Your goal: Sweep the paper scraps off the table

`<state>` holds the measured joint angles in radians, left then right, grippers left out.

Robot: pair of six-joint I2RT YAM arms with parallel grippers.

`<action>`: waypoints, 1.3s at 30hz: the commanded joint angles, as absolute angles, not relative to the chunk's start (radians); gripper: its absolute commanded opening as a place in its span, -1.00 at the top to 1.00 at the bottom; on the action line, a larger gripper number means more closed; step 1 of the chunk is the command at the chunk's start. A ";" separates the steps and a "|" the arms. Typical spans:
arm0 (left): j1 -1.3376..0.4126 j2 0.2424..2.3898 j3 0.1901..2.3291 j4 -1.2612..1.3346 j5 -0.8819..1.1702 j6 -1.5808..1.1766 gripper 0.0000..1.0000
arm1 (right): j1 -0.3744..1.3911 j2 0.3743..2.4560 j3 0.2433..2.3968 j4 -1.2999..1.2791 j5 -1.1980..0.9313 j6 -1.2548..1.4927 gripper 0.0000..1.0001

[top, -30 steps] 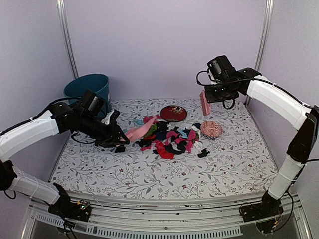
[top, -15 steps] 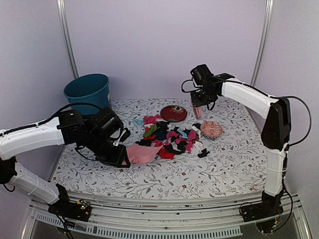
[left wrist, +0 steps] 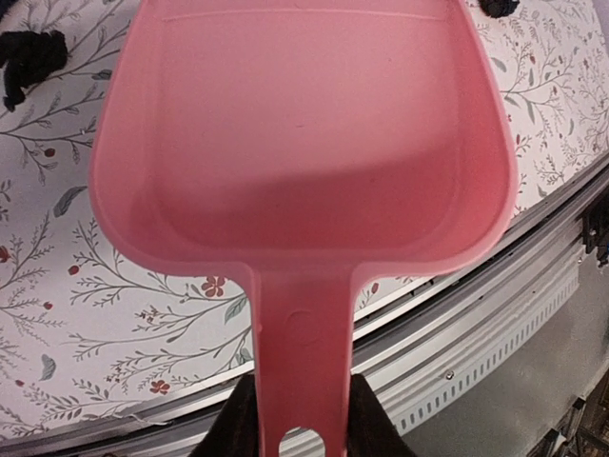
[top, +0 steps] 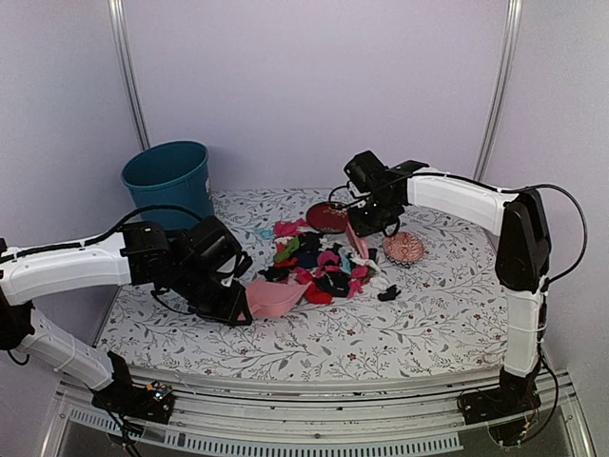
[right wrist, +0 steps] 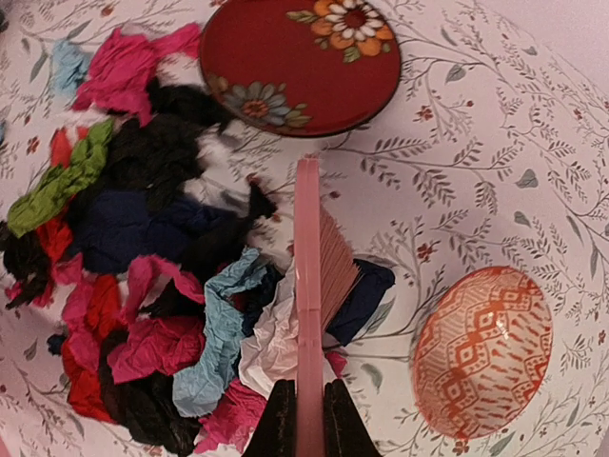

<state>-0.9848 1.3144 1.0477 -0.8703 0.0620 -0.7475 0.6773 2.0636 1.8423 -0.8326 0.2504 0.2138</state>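
Note:
The paper scraps lie in a heap of black, pink, red, green and light blue bits mid-table; one black bit sits apart to the right. My left gripper is shut on the handle of a pink dustpan, whose mouth faces the heap's near-left edge. The pan is empty inside, and the fingers pinch its handle at the left gripper. My right gripper is shut on a pink brush. The brush stands with its bristles on the heap's right side, its handle in the right gripper.
A dark-red flowered plate lies just behind the heap. A pink patterned dish sits right of the brush. A teal bucket stands off the table's back left. The metal front rail runs close under the dustpan.
The left arm swung the dustpan forward and down to the heap's near-left edge. The right arm carried the brush left and down from the air onto the heap's right side.

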 commanded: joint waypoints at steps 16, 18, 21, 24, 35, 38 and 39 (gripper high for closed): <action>-1.187 1.351 1.167 -1.217 0.104 -0.717 0.79 | 0.765 1.683 1.766 -1.189 0.216 0.269 0.97; -1.224 1.344 1.167 -1.247 0.155 -0.736 0.79 | 0.771 1.673 1.733 -1.206 0.218 0.272 0.97; -1.270 1.355 1.158 -1.289 0.201 -0.731 0.79 | 0.772 1.672 1.695 -1.249 0.265 0.287 0.97; -1.275 1.385 1.153 -1.323 0.195 -0.689 0.80 | 0.772 1.679 1.679 -1.297 0.312 0.296 0.97; -1.179 1.516 1.154 -1.216 0.196 -0.565 0.80 | 0.774 1.806 1.652 -1.218 0.322 0.219 0.97; -1.156 1.547 1.160 -1.179 0.177 -0.534 0.81 | 0.785 1.854 1.700 -1.177 0.231 0.197 0.97; -1.150 1.561 1.168 -1.168 0.171 -0.524 0.81 | 0.792 1.867 1.721 -1.168 0.196 0.192 0.97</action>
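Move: Under the right hand, some 12 cm down, lies the heap's right end: the light blue scrap is about 4 cm ahead and 5 cm left. The black scrap is about 7 cm back and 6 cm right, the orange bowl 11 cm ahead and 11 cm right, the red plate 25 cm ahead and 8 cm left. From the left hand, the table's front edge is 6 cm back, the red scrap 19 cm ahead and 14 cm right. Sweeping back and slightly left, the right hand first drags the brush about 7 cm through the heap's right end, then lifts it some 10 cm, swings right and back, and lowers it beside the black scrap, tilting more steeply down. The left hand keeps the empty dustpan, draws it back about 12 cm from the heap to the front edge, turning it clockwise, then eases 2 cm forward while lowering. ##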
